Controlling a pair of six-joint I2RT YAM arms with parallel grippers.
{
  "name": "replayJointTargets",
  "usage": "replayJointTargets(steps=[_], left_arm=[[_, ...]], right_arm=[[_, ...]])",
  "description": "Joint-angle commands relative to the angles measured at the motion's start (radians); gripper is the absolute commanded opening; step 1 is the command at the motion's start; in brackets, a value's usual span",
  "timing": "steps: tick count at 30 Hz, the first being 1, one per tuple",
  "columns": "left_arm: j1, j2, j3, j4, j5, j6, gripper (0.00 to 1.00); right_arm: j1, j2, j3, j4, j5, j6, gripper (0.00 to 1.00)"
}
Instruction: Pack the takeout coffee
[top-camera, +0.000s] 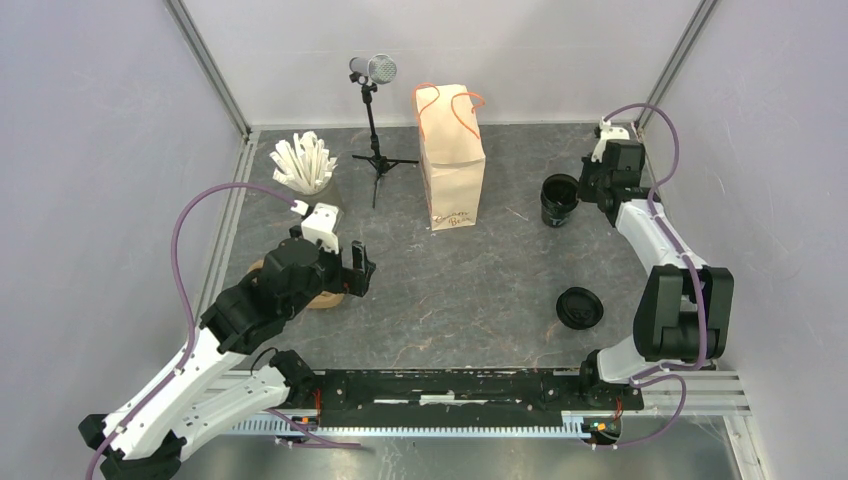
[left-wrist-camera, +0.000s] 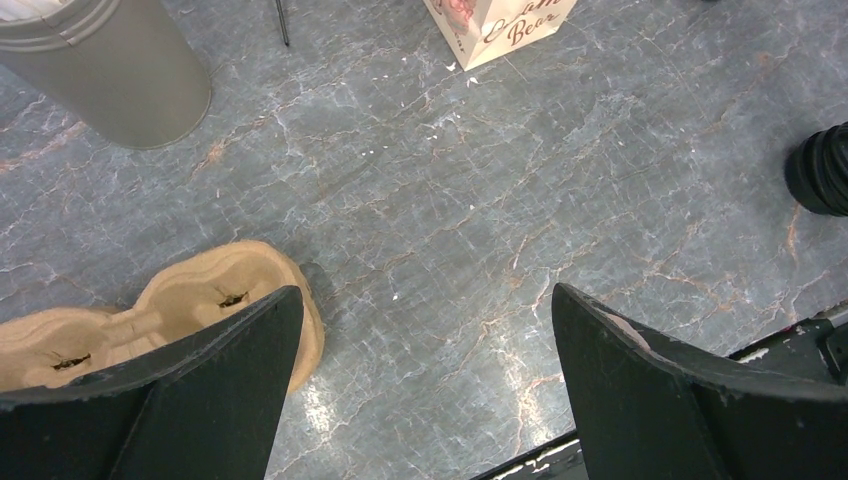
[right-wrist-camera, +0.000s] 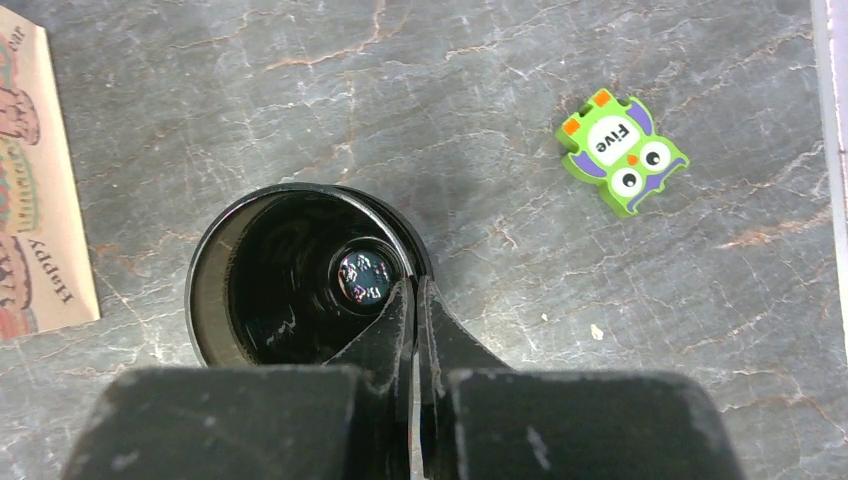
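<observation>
The takeout coffee cup (top-camera: 558, 200) is small, black and uncovered, standing right of the brown paper bag (top-camera: 450, 160). My right gripper (top-camera: 588, 188) is shut on its rim. In the right wrist view one finger is inside the cup (right-wrist-camera: 290, 275) and the other outside, with the gripper (right-wrist-camera: 412, 292) pinching the wall. The round black lid (top-camera: 579, 307) lies apart on the table, nearer the arm bases. My left gripper (top-camera: 358, 270) hovers open over the table with nothing between its fingers (left-wrist-camera: 250, 340), next to a cardboard cup carrier (left-wrist-camera: 190, 290).
A grey cup of white sticks (top-camera: 305, 165) stands at the back left, and a microphone on a tripod (top-camera: 373, 100) stands left of the bag. A green owl toy (right-wrist-camera: 620, 150) lies right of the cup. The cardboard carrier (top-camera: 325, 297) sits under my left arm.
</observation>
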Motion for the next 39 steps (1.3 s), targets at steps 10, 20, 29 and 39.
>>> replayJointTargets(steps=[10,20,29,39], left_arm=[[0.001,0.017,0.003,0.007,-0.019,-0.011,1.0],[0.001,0.02,0.006,0.003,-0.023,-0.017,1.0],[0.001,0.033,0.014,-0.003,0.002,-0.017,1.0],[0.001,0.042,0.01,0.005,0.02,-0.013,1.0]], right_arm=[[-0.002,-0.078,0.128,-0.014,-0.054,0.072,0.0],[0.001,-0.16,0.173,-0.105,-0.097,0.092,0.0],[0.154,-0.375,0.048,-0.148,-0.025,0.127,0.0],[0.449,-0.534,-0.17,-0.233,0.083,0.124,0.0]])
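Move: The shut right fingertips already pinch the right-hand rim of the upper black cup, whose middle lies about 4 cm left and 5 cm below them, nested in the cup stack. The paper bag stands some 28 cm left and 3 cm farther out, the owl block 8 cm right and 7 cm ahead, the lids 21 cm straight back. Open table lies roughly 16 cm back and 20 cm left. From the left hand the cup is about 23 cm ahead, 45 cm right. Keep the right fingers shut on the cup's rim and draw the upper cup straight up out of the stack. From about 7 cm up, rise faster to some 14 cm while sweeping it back and left, past the front of the stack towards the open table, tipping the fingers up and turning the wrist about 20 degrees counter-clockwise. Finish still travelling back-left, dipping a few centimetres. ##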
